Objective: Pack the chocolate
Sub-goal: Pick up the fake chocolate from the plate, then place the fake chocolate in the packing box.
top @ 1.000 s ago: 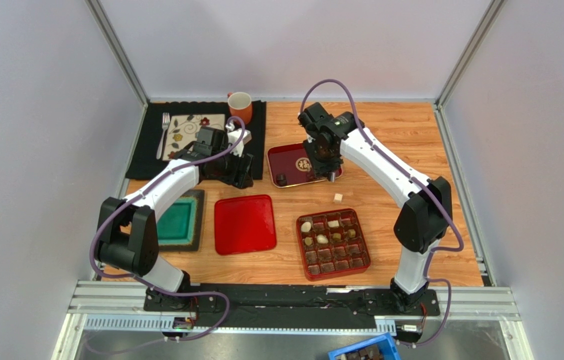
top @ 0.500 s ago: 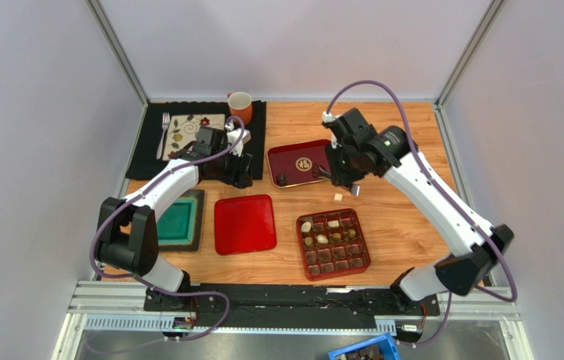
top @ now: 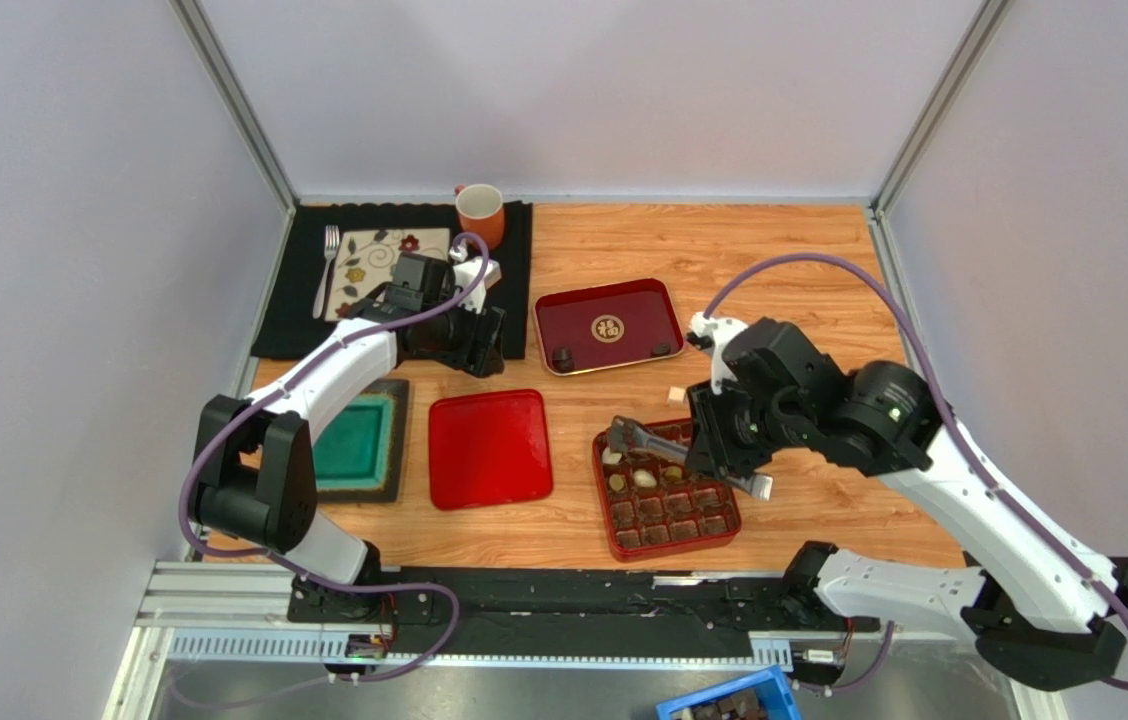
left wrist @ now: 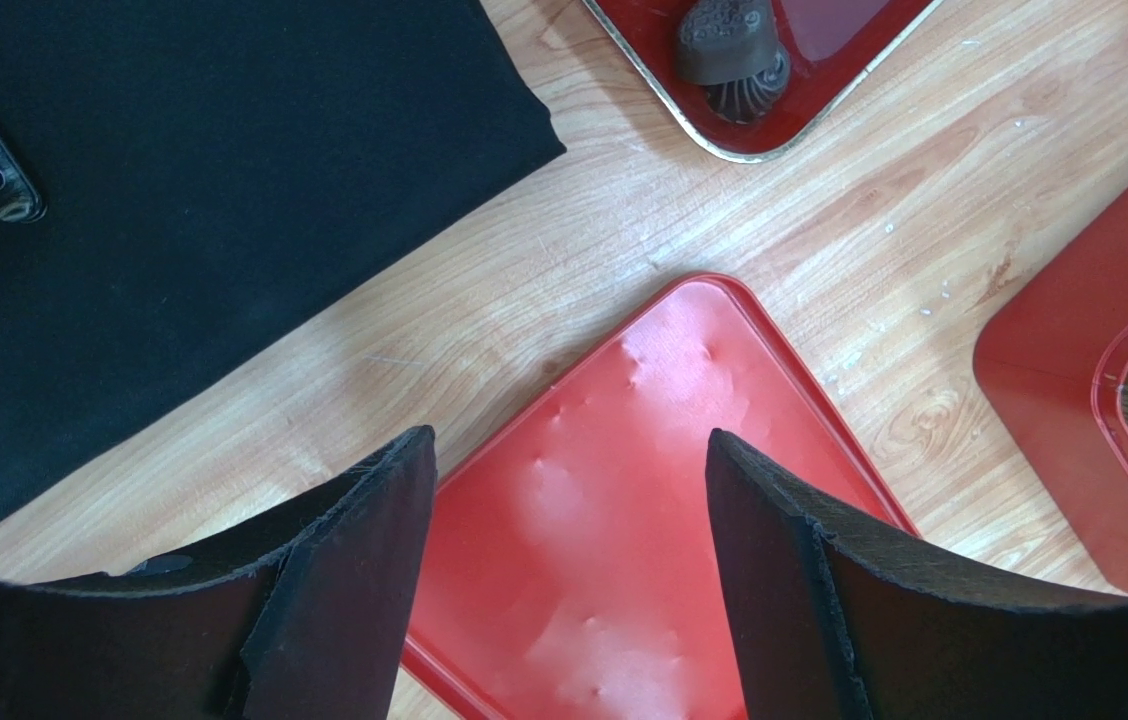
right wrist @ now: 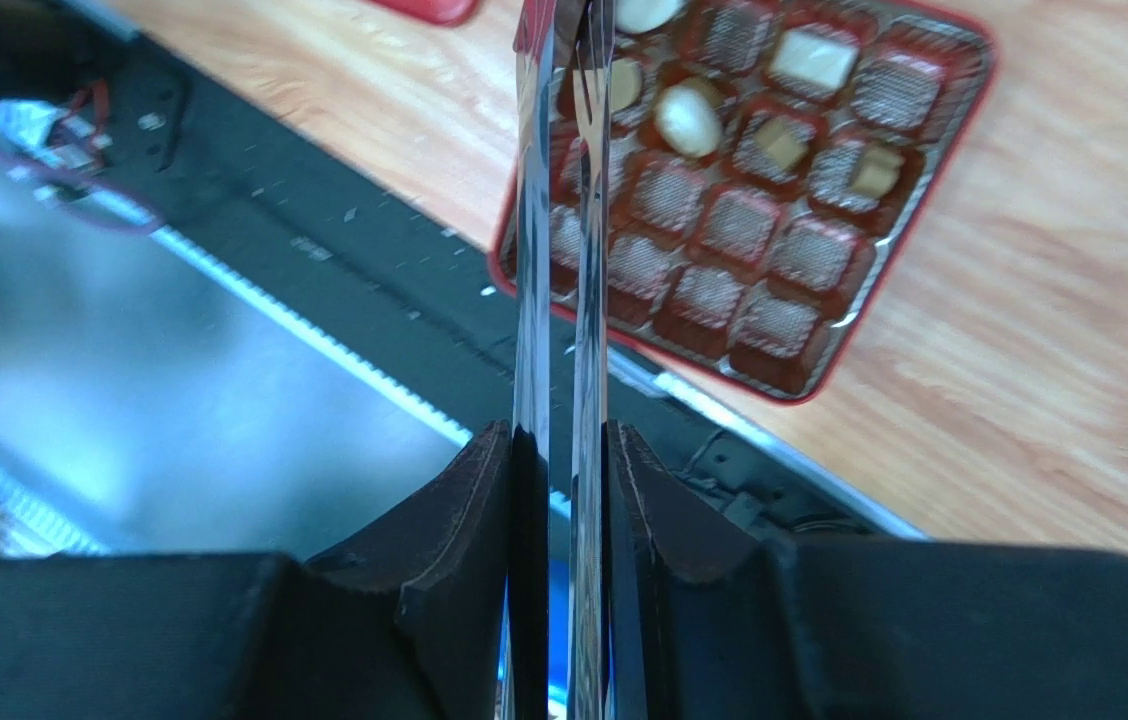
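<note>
My right gripper (top: pixel 725 455) is shut on metal tongs (top: pixel 648 440), also seen in the right wrist view (right wrist: pixel 557 195). The tong tips hang over the far left corner of the red gridded box (top: pixel 731 510). The box (right wrist: pixel 961 120) holds several cream and tan chocolates (right wrist: pixel 690 117). I cannot tell if the tongs hold a piece. Dark chocolates sit on the dark red tray (top: pixel 645 300). A cream square (top: pixel 674 395) lies on the table. My left gripper (left wrist: pixel 570 450) is open and empty above the red lid (left wrist: pixel 645 555).
A black mat (top: pixel 513 263) at the back left carries a patterned plate (top: pixel 382 252), a fork (top: pixel 330 255) and an orange mug (top: pixel 480 213). A green tray (top: pixel 352 443) lies at the left. A blue bin (top: pixel 728 702) sits below the table's front rail.
My right arm has swung from the dark red tray toward the front, carrying the tongs to the gridded box. The left arm has not moved.
</note>
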Controlling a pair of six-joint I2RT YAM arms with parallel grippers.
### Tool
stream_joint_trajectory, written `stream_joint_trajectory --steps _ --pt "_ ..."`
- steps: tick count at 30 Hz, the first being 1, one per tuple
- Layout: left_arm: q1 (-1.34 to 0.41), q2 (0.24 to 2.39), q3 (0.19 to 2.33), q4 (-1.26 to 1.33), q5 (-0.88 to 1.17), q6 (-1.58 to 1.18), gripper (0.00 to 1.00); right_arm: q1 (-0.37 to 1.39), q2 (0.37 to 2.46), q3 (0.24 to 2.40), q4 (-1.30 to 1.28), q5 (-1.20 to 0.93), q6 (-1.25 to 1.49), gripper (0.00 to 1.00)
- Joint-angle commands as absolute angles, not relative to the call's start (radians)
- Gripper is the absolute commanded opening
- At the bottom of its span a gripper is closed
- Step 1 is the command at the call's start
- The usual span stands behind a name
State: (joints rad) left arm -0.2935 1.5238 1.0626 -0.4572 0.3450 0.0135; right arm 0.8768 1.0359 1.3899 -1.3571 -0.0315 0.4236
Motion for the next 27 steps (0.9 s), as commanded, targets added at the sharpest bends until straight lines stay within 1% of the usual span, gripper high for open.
stream_joint_trajectory --steps 1,5,10,19,26,27 --pt "-0.288 1.470 1.058 -0.466 0.339 0.035 0.75 0.931 0.945 1.356 -1.506 -0.097 0.531 0.26" --pt "-0.288 1.454 1.054 -0.474 0.333 0.034 0.75 0.968 0.901 1.306 -1.520 -0.112 0.563 0.27" --pt "-0.288 1.439 1.046 -0.486 0.328 0.048 0.75 0.980 0.893 1.256 -1.548 -0.114 0.561 0.27" --pt "-0.288 1.428 1.055 -0.495 0.347 0.048 0.75 0.982 0.940 1.232 -1.594 -0.057 0.552 0.28" --pt "-0.288 1.422 1.066 -0.499 0.367 0.041 0.75 0.980 0.963 1.181 -1.605 -0.071 0.552 0.29" --pt "-0.288 1.419 1.066 -0.497 0.370 0.040 0.75 0.980 0.965 1.180 -1.605 -0.074 0.554 0.30"
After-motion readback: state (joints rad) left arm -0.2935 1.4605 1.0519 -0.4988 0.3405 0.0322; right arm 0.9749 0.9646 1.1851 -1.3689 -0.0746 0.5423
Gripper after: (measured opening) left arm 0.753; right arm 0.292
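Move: The right hand, high up with the tongs, is taking them to the chocolate box, whose middle lies some 22 cm below, about 6 cm to its left and 3 cm ahead. The loose white chocolate is roughly 17 cm ahead and 4 cm left, the dark-red plate about 27 cm ahead and 14 cm left, the red tray some 9 cm ahead and 32 cm left. From the left hand the box is about 18 cm back, 31 cm right. Back towards its base first, by about 4.5 cm, then almost straight down about 5 cm, the right hand brings the tongs' tips from the box's far left corner towards the empty cells of its near half. The wrist tips some 10 degrees, swinging the fingertips back; the fingers keep their hold on the tongs, a dark chocolate seemingly still between the tips. ##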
